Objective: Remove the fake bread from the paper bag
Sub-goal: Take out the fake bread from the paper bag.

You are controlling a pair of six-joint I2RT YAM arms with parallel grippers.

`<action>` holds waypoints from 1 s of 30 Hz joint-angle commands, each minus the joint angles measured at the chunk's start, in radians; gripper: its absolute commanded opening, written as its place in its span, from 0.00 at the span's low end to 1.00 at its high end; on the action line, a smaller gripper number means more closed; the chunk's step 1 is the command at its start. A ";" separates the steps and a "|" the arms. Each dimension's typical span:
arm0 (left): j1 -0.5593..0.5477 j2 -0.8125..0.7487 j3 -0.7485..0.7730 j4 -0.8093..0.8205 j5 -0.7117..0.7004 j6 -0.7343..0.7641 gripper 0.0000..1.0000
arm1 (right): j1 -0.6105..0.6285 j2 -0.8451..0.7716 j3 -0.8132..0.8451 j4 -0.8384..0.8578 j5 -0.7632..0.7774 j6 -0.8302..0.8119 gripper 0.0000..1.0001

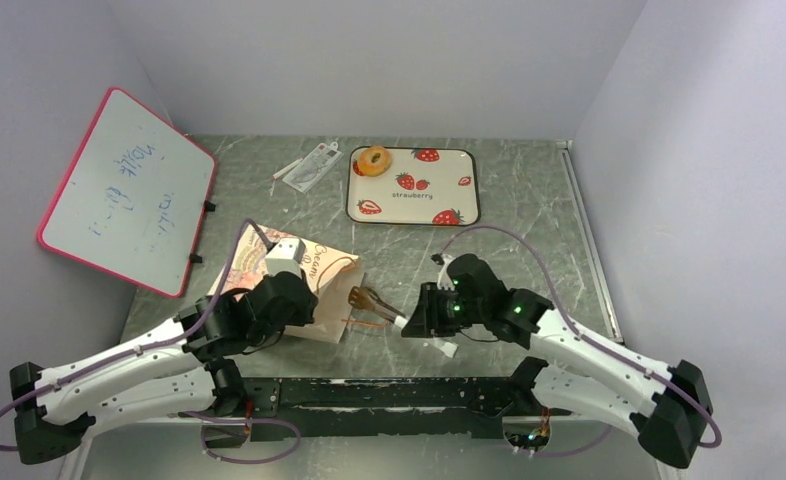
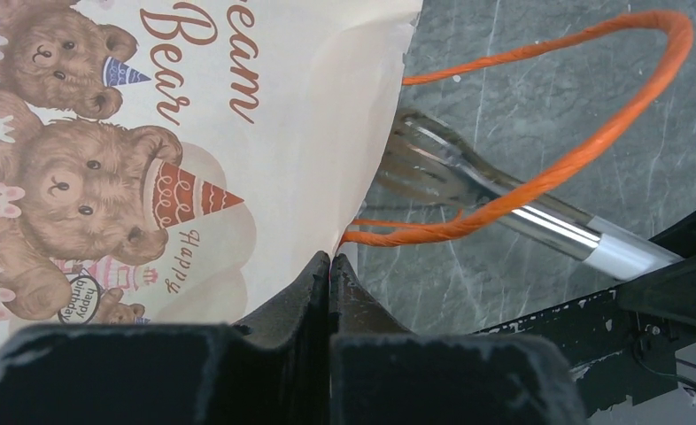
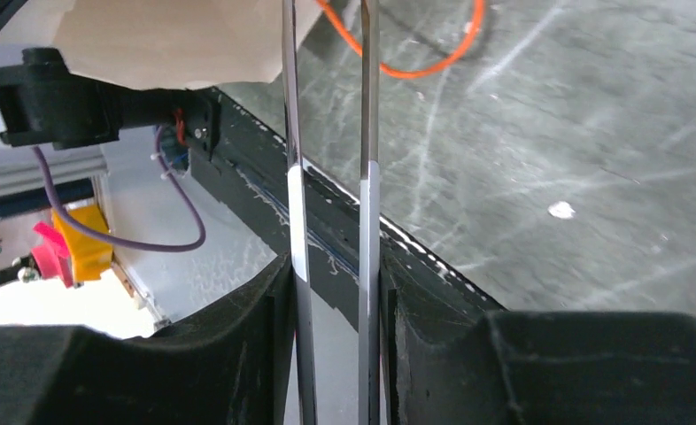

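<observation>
The cream paper bag (image 1: 309, 272) with bear pictures (image 2: 79, 177) lies flat on the table, its mouth toward the right. My left gripper (image 2: 329, 260) is shut on the bag's mouth edge, right beside an orange loop handle (image 2: 592, 146). My right gripper (image 3: 336, 266) is shut on a pair of metal tongs (image 3: 369, 133). The tongs' flat tips (image 2: 411, 159) sit just at the bag's mouth, inside the handle loop, with nothing between them. One ring-shaped fake bread (image 1: 374, 160) rests on the strawberry tray (image 1: 399, 206). The bag's inside is hidden.
A pink-framed whiteboard (image 1: 129, 190) leans at the back left. A clear plastic packet (image 1: 309, 165) lies left of the tray. The black rail (image 1: 389, 392) runs along the table's near edge, close under both grippers.
</observation>
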 commanded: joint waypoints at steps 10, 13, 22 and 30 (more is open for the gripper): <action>-0.002 0.140 0.076 0.009 0.167 0.040 0.21 | 0.057 0.300 0.012 0.445 -0.065 -0.011 0.38; -0.004 0.148 0.118 -0.003 0.202 0.045 0.48 | 0.061 0.354 0.027 0.480 -0.064 -0.021 0.37; -0.007 0.312 0.286 -0.126 0.211 0.074 0.65 | 0.061 0.407 0.043 0.507 -0.058 -0.038 0.37; -0.013 0.711 0.616 -0.379 0.075 0.151 0.70 | 0.062 0.393 0.019 0.516 -0.049 -0.031 0.38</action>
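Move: My right hand holds the tongs, their tips just outside the paper bag's mouth; the middle of the mouth is about 12 cm to its left, 5 cm ahead and 5 cm below. The lower orange handle lies some 8 cm left, 1 cm ahead and 10 cm down. From my left hand, shut on the near corner of the upper rim, the mouth is roughly 6 cm right, 2 cm ahead and 6 cm lower; the upper orange handle is 5 cm right and 6 cm ahead. I slide the tongs into the mouth with my right hand, some 7 cm left, then also about 3 cm forward and 3.5 cm down, keeping my grip as it slows to a stop. Meanwhile my left hand dips 2 cm, opens wide, lets go of the rim, and travels 7.5 cm right along the mouth, rising on the way, then nosing forward and tipping down. ##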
